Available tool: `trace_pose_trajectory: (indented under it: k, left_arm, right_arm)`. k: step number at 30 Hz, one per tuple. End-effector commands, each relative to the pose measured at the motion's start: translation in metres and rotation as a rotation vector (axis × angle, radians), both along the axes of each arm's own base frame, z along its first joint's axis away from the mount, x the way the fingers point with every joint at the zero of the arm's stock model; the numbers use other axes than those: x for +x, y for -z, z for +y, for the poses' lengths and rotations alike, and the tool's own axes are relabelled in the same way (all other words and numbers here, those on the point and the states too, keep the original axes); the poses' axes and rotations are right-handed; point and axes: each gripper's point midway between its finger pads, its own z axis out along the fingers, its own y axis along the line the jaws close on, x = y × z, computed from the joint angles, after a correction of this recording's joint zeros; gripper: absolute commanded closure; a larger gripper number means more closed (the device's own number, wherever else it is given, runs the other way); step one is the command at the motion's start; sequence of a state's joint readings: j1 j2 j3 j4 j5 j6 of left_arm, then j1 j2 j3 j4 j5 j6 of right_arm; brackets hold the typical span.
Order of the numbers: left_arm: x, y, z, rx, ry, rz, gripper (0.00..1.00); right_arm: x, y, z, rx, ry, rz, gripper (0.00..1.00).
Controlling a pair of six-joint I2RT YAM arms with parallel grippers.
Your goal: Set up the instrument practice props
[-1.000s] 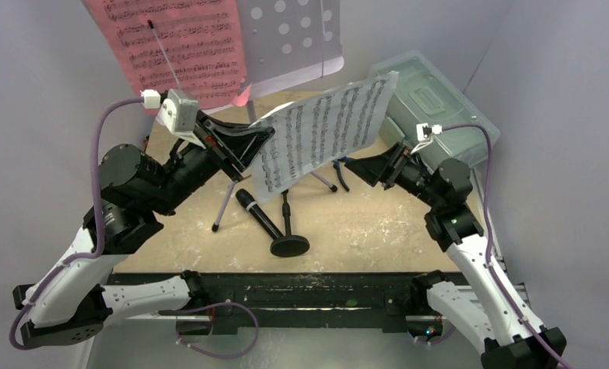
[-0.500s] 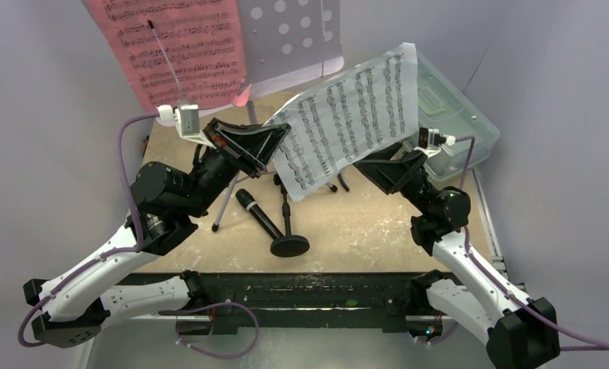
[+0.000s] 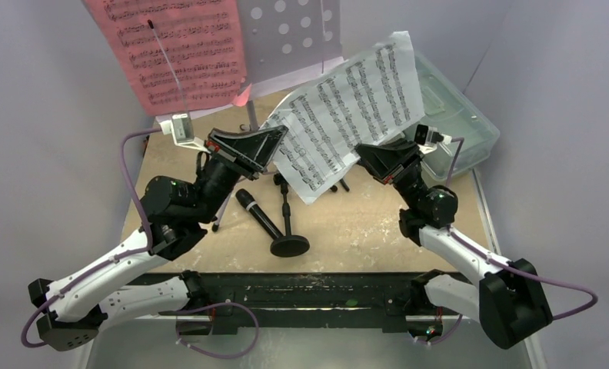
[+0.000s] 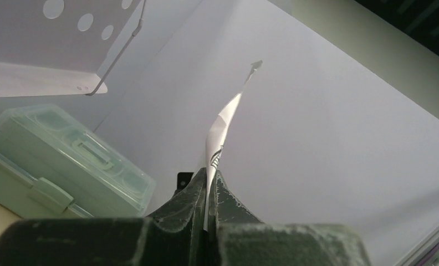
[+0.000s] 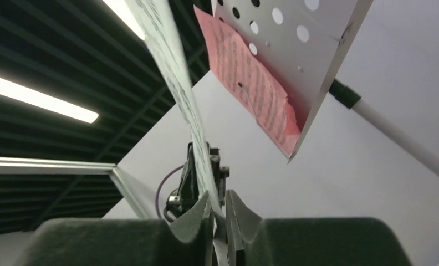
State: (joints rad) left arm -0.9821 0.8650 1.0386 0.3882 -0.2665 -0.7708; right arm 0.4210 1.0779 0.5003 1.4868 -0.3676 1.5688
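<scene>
A white music sheet hangs in the air between both grippers, tilted up to the right. My left gripper is shut on its lower left edge; the left wrist view shows the sheet edge-on, pinched at the fingertips. My right gripper is at the sheet's lower right edge. In the right wrist view the sheet runs down between its jaws, against one finger, with a narrow gap to the other. The pink sheet rests on the lavender stand's punched tray. The black microphone and round-based mic stand lie on the table.
A clear lidded box stands at the back right, just behind the right gripper. The stand's lavender legs spread over the table under the left arm. Grey walls close in both sides.
The left arm turned the white sheet while the right arm rose. The right gripper's jaws, wide a second ago, have come in around the sheet's edge. The left gripper's hold is unchanged.
</scene>
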Motion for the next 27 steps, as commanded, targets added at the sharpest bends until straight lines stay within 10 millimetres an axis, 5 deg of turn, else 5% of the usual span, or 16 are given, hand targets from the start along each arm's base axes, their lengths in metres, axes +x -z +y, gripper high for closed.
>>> trace_pose_trajectory:
  k: [1, 3, 7, 9, 13, 15, 18, 27]
  left_arm:
    - [-0.005, 0.002, -0.003, 0.007, 0.041, 0.010, 1.00]
    - [-0.003, 0.020, -0.006, 0.090, 0.030, 0.044, 0.92]
    - [0.003, 0.052, 0.008, 0.337, -0.062, 0.096, 0.47]
    - [0.002, 0.054, 0.020, 0.483, -0.110, 0.082, 0.29]
    - [0.006, 0.051, 0.058, 0.776, -0.238, 0.099, 0.08]
    - [0.004, 0.034, 0.078, 0.843, -0.290, 0.082, 0.04]
    - [0.002, 0.028, 0.083, 0.911, -0.291, 0.057, 0.00]
    - [-0.008, 0.042, 0.036, 0.970, -0.086, -0.008, 0.00]
  right_arm:
    - [-0.036, -0.043, -0.013, 0.094, -0.010, -0.225, 0.94]
    - [-0.035, -0.039, -0.010, 0.054, -0.009, -0.238, 1.00]
    - [-0.031, -0.024, 0.000, -0.088, 0.018, -0.264, 1.00]
    - [-0.030, -0.014, 0.011, -0.217, 0.012, -0.296, 1.00]
    - [-0.028, 0.014, 0.031, -0.510, -0.006, -0.332, 1.00]
    - [-0.024, 0.026, 0.033, -0.661, 0.034, -0.353, 1.00]
    - [-0.027, 0.029, 0.028, -0.827, 0.083, -0.414, 1.00]
    - [-0.091, 0.013, 0.021, -0.841, -0.085, -0.610, 1.00]
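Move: The white music sheet is stretched between the hands. Its middle lies about 6 cm ahead of the right hand, 2 cm left and some 4 cm above; from the left hand it lies about 13 cm right, 4 cm ahead and slightly lower, maybe 3 cm. The perforated music-stand tray is roughly 16 cm ahead and 26 cm left of the right hand, perhaps 8 cm higher. The green box sits some 18 cm ahead, 18 cm right and 38 cm below the right hand. The white sheet passes to the right hand: its nearly shut fingers close fully on the near right edge, then draw it back about 6 cm and slightly left while swinging from pointing steeply up to nearly level, leftward. The left fingers open wide and let go of the left end, dipping some 5 cm, then rising and going left, rolling some 50 degrees to level, before starting down and back right. ##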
